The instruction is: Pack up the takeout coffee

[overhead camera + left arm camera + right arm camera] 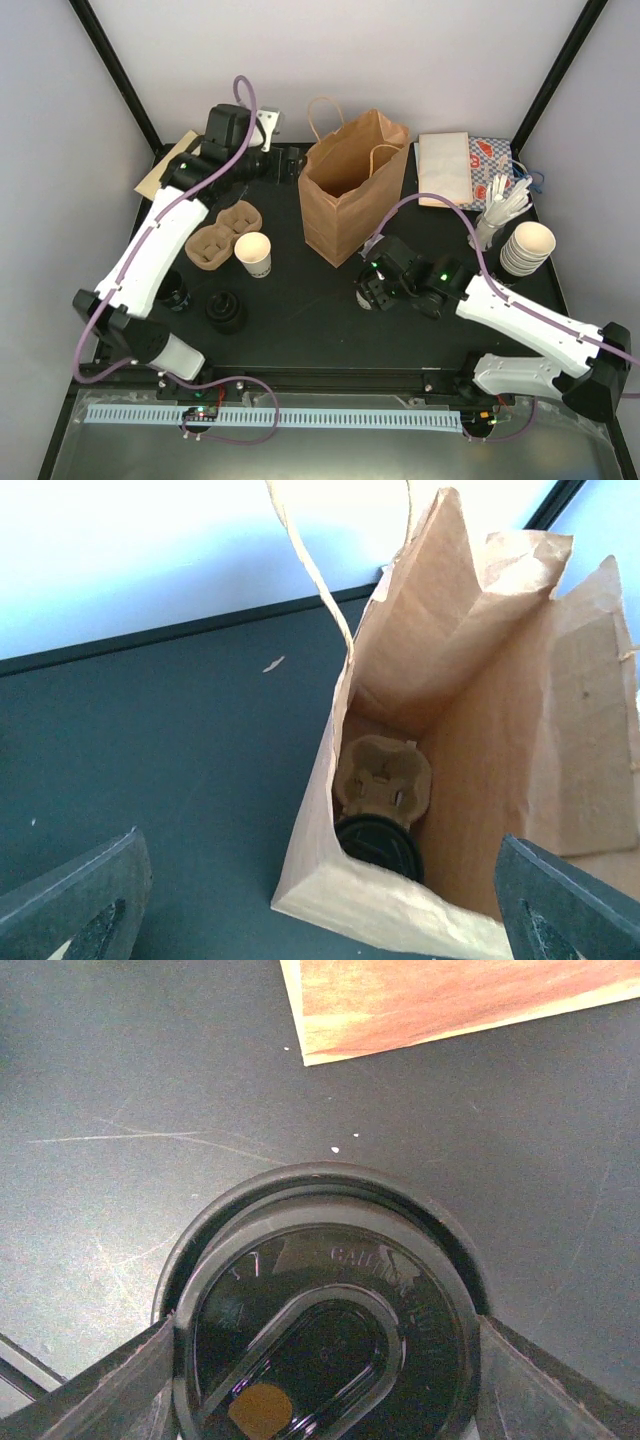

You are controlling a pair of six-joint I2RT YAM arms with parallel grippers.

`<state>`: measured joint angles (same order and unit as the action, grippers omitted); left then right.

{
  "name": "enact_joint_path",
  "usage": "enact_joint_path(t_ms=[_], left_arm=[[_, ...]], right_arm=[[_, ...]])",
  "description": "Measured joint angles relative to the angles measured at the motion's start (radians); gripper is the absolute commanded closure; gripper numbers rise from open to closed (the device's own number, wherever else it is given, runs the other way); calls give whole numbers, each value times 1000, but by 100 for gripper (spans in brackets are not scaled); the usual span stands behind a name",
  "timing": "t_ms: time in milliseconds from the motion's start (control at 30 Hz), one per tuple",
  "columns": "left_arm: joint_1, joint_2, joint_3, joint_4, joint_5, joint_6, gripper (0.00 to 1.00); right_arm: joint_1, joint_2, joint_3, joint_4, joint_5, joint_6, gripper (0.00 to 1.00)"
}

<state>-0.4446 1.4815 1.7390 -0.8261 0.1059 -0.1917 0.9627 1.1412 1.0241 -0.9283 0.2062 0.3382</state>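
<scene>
The takeout coffee, a small white paper cup, stands upright and uncovered on the table beside a brown cup carrier. My left gripper hangs open at the back left, facing the mouth of the brown paper bag. In the left wrist view its fingers stand wide apart with nothing gripped. Inside the bag lie a moulded carrier and a black lid. My right gripper is well above the table in front of the bag, shut on a black lid.
Two more black lids lie at the front left by my left arm. A stack of cream cups, white cutlery and napkins with packets are at the back right. The bag's corner is just beyond my right gripper.
</scene>
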Motion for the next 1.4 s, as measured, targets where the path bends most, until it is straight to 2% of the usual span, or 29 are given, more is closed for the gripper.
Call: enact_joint_path(t_ms=[233, 367, 567, 733, 933, 967, 1000, 1033, 1400], left_arm=[[14, 180, 148, -29, 44, 51, 8], [14, 286, 264, -50, 68, 98, 14], [15, 446, 464, -73, 91, 140, 31], [19, 502, 480, -80, 127, 148, 44], [19, 534, 480, -85, 172, 142, 70], [19, 535, 480, -86, 176, 145, 76], [19, 535, 480, -87, 179, 145, 90], [19, 535, 480, -87, 184, 150, 97], [19, 506, 480, -116, 194, 198, 98]], right_arm=[[-4, -27, 0, -16, 6, 8, 32], [-5, -49, 0, -26, 10, 10, 32], [-5, -62, 2, -53, 22, 13, 32], [-6, -64, 38, -95, 41, 13, 32], [-9, -91, 129, -143, 77, 14, 32], [-10, -97, 143, -150, 83, 14, 32], [-10, -104, 159, -158, 89, 13, 32], [-10, -110, 172, -164, 94, 13, 32], [-10, -178, 256, -191, 119, -8, 33]])
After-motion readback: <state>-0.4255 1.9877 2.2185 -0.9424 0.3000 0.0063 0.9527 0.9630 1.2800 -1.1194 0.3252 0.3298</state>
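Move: The left rim of the paper bag, by the handle's root, is about 10 cm ahead of my open left hand, 7 cm to its right and 6 cm below. From that hand, the white cup stands some 10 cm back, 8 cm left and 30 cm down; the cup carriers are roughly 3 cm back, 15 cm left, 31 cm down. My right hand holds the lidded cup; the bag's mouth centre is about 23 cm ahead of it, 5 cm left and 12 cm above. I reach my left hand forward about 10 cm, rightward and down onto the bag's left rim, turning it some 15 degrees clockwise, shut my fingers to pinch the paper beside the handle's root, then ease about 1 cm back and up. My right hand keeps its grip on the lidded cup, drifts right, then raises it faster, about 12 cm in all, tilting its fingers forward. ##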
